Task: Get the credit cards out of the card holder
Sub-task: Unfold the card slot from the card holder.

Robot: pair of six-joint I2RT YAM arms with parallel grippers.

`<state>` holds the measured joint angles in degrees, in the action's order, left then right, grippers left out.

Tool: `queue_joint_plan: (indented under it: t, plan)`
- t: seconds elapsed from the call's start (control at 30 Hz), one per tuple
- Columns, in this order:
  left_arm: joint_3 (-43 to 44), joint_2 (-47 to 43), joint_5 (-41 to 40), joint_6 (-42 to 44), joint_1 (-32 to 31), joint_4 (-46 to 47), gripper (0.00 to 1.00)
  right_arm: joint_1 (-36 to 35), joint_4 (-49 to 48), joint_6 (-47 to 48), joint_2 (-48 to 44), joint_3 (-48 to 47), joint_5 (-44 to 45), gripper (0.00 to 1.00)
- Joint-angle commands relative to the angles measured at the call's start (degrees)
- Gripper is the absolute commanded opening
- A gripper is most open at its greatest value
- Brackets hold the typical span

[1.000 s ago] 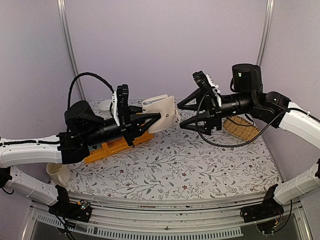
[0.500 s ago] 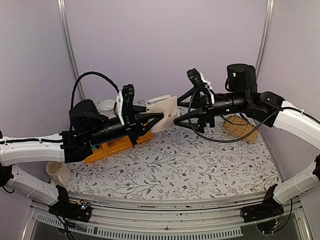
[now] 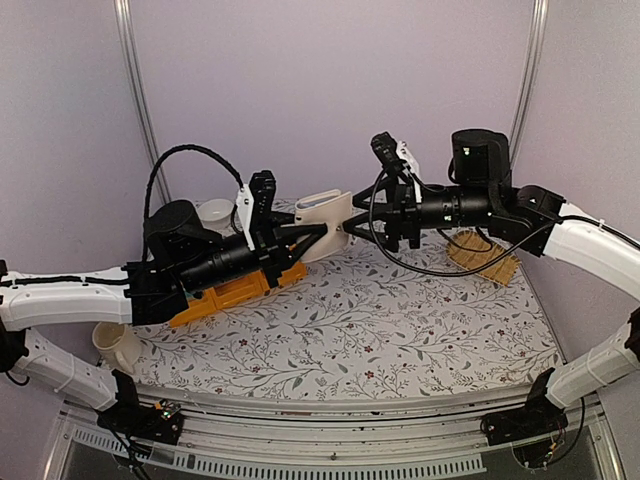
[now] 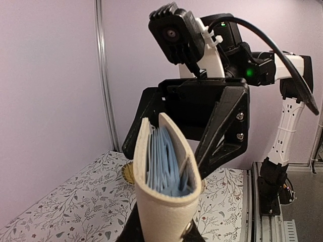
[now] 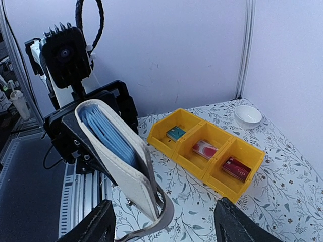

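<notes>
The card holder (image 3: 328,222), a whitish booklet with pale blue leaves (image 4: 162,166), is held up in the air over the back of the table. My left gripper (image 3: 312,238) is shut on its spine end (image 4: 166,222). My right gripper (image 3: 352,228) is open, with its black fingers (image 4: 226,132) on either side of the holder's free edge. In the right wrist view the card holder (image 5: 117,156) fans open and its strap hangs between my open right gripper (image 5: 164,224). Three credit cards lie in the yellow bins: teal (image 5: 176,133), pink (image 5: 205,149) and red (image 5: 237,169).
The yellow bins (image 3: 235,292) sit on the flowered table under my left arm. A white bowl (image 5: 248,115) stands behind them. A woven basket (image 3: 482,256) lies at the back right, and a pale cup (image 3: 112,345) at the near left edge.
My right gripper has moved left until its fingers flank the holder's free edge. My left gripper has kept the holder about where it was.
</notes>
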<state>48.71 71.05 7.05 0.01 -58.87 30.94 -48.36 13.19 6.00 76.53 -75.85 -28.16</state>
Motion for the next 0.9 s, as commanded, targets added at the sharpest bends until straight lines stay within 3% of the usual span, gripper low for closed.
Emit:
queue_joint_plan:
  t: [0.0,0.4,0.5,0.87]
  plan:
    - [0.5,-0.8,1.0,0.3,-0.1,2.3,0.00,0.5,2.7,1.7,1.4,0.2,0.5,0.63]
    - [-0.4,-1.4,2.9,-0.1,0.1,2.4,0.00,1.2,4.0,3.3,-1.1,1.8,-1.5,0.20]
    - [-0.5,-1.3,3.5,-0.4,0.2,2.5,0.00,1.2,4.3,3.6,-1.6,1.9,-2.7,0.04]
    - [-0.9,-1.3,5.6,-2.5,1.5,1.8,0.00,1.4,7.4,4.8,-2.3,1.9,1.6,0.01]
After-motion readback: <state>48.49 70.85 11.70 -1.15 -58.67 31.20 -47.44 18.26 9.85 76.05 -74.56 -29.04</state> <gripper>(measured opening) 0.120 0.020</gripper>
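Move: My left hand still holds the card holder upright, cards showing at its top. The loose flap of the card slot hangs off its right side, between my open right fingers, roughly 1 cm left of my right hand and 2 cm below it. The holder's body is about 4 cm to that hand's left, 1 cm nearer the base and 1 cm below. From my left hand the flap lies some 5 cm right and 2 cm ahead. I sink my right hand about 2.5 cm alongside the holder's right side while its wide-open fingers close fully, pinching the edge of the slot flap between the tips, then ease it about 1 cm to the right. My left hand keeps its grip on the holder, drawing it back about 1 cm and turning it some 5 degrees clockwise late on. ##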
